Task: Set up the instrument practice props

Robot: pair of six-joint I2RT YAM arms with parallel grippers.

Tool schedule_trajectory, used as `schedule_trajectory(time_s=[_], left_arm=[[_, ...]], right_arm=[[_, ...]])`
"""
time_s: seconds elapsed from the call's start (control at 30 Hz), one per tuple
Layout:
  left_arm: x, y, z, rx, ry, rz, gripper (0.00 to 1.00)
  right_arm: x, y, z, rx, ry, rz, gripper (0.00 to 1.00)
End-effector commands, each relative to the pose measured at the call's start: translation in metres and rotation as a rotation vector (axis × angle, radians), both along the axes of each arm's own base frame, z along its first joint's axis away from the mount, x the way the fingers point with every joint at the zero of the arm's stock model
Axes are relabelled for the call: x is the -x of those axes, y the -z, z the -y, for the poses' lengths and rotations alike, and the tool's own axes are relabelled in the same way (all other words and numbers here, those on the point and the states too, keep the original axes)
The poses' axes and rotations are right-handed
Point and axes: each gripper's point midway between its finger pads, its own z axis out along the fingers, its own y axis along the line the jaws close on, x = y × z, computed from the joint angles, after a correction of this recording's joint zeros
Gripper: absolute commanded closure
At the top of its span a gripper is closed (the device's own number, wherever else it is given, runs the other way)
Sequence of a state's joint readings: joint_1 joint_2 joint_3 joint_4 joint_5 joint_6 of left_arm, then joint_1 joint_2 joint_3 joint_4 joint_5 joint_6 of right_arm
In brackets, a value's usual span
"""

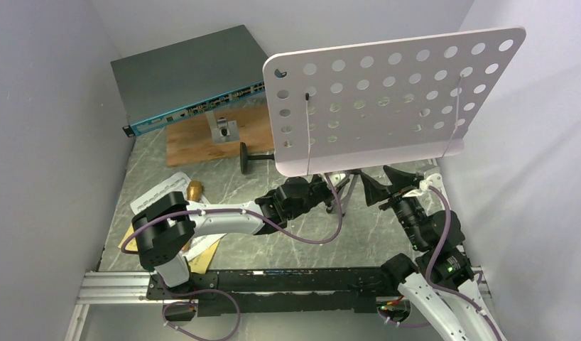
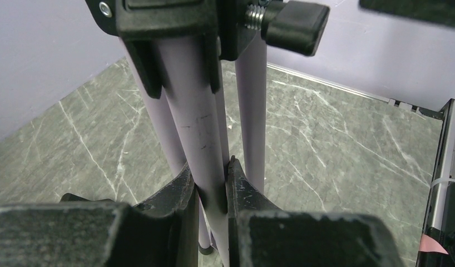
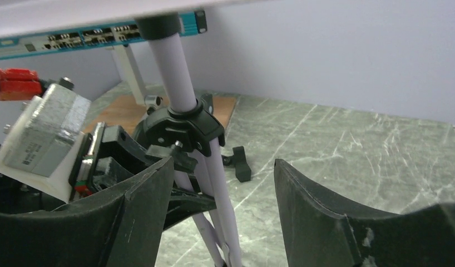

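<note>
The pale lilac perforated music stand (image 1: 394, 99) stands upright on the marble table, its plate tilted toward the camera. My left gripper (image 1: 336, 195) is shut on one of its lilac tripod legs (image 2: 206, 139), low under the black collar (image 3: 183, 130). Just to the right of the legs my right gripper (image 1: 378, 186) stands open, its fingers (image 3: 142, 206) still short of the legs and touching nothing. A short black mic stand (image 1: 253, 158) lies on its side left of the plate. The gold microphone (image 1: 195, 190) lies by the white and yellow music sheets (image 1: 154, 197).
A flat grey network switch (image 1: 188, 78) with a blue front sits at the back left. In front of it lies a wooden board (image 1: 195, 138) with a metal block (image 1: 224, 128). Lilac walls close in on both sides and behind. My left arm crosses over the sheets.
</note>
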State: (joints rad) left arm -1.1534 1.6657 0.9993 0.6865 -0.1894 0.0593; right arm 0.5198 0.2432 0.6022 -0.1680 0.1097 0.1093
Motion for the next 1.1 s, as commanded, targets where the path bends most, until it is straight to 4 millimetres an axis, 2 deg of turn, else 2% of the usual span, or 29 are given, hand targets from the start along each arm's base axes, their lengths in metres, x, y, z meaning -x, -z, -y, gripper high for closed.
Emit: schedule_trajectory(time_s=[0.0, 0.27, 0.43, 0.6, 0.73, 0.87, 0.97, 1.07], left_arm=[[-0.017, 0.031, -0.021, -0.174, -0.085, 0.019, 1.00], [-0.017, 0.032, -0.020, -0.170, -0.086, 0.015, 1.00], [-0.018, 0.030, -0.021, -0.168, -0.087, 0.017, 1.00], [-0.018, 0.030, -0.021, -0.165, -0.092, 0.017, 1.00], [-0.019, 0.030, -0.021, -0.163, -0.097, 0.015, 1.00], [-0.019, 0.030, -0.020, -0.165, -0.098, 0.018, 1.00], [-0.019, 0.031, -0.021, -0.168, -0.098, 0.017, 1.00], [-0.017, 0.034, -0.020, -0.175, -0.096, 0.019, 1.00]], right_arm=[[-0.001, 0.010, 0.008, 0.019, 0.040, -0.044, 0.32], [-0.020, 0.048, -0.007, 0.077, 0.021, -0.112, 0.42], [-0.035, 0.063, 0.001, 0.074, 0.101, -0.106, 0.44], [-0.047, 0.068, 0.007, 0.085, 0.164, -0.072, 0.47], [-0.055, 0.075, 0.009, 0.109, 0.200, -0.054, 0.56], [-0.061, 0.083, 0.015, 0.150, 0.264, -0.024, 0.57], [-0.062, 0.081, 0.007, 0.178, 0.232, 0.011, 0.57], [-0.062, 0.087, -0.003, 0.194, 0.196, 0.003, 0.57]])
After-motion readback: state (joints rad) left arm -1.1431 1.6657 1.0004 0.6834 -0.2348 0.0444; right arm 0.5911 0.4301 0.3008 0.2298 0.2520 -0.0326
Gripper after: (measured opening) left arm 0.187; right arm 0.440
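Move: The tripod leg that the open right hand is going for stands about 6 cm ahead of it, 4 cm to its left and some 9 cm lower. The neighbouring leg, pinched in the left fingers, is about 4 cm ahead, 9 cm left and 9 cm down from the right hand. The black tripod collar is roughly 6 cm ahead, 6 cm left and 4 cm below. From the left hand, the right hand's leg lies about 2 cm ahead and 5 cm right, level with it. Sink the right gripper about 9 cm from beneath the music stand's plate, easing forward as it drops, then carry it on level, forward and slightly left (5 cm forward in all), to bring the fingertips around the tripod leg just under the collar. Dip the wrist some 10 degrees on the way down, level it again, and close the fingers partway. Keep the left hand's pinch on its own leg, letting it shift about 1 cm forward and left late on. ##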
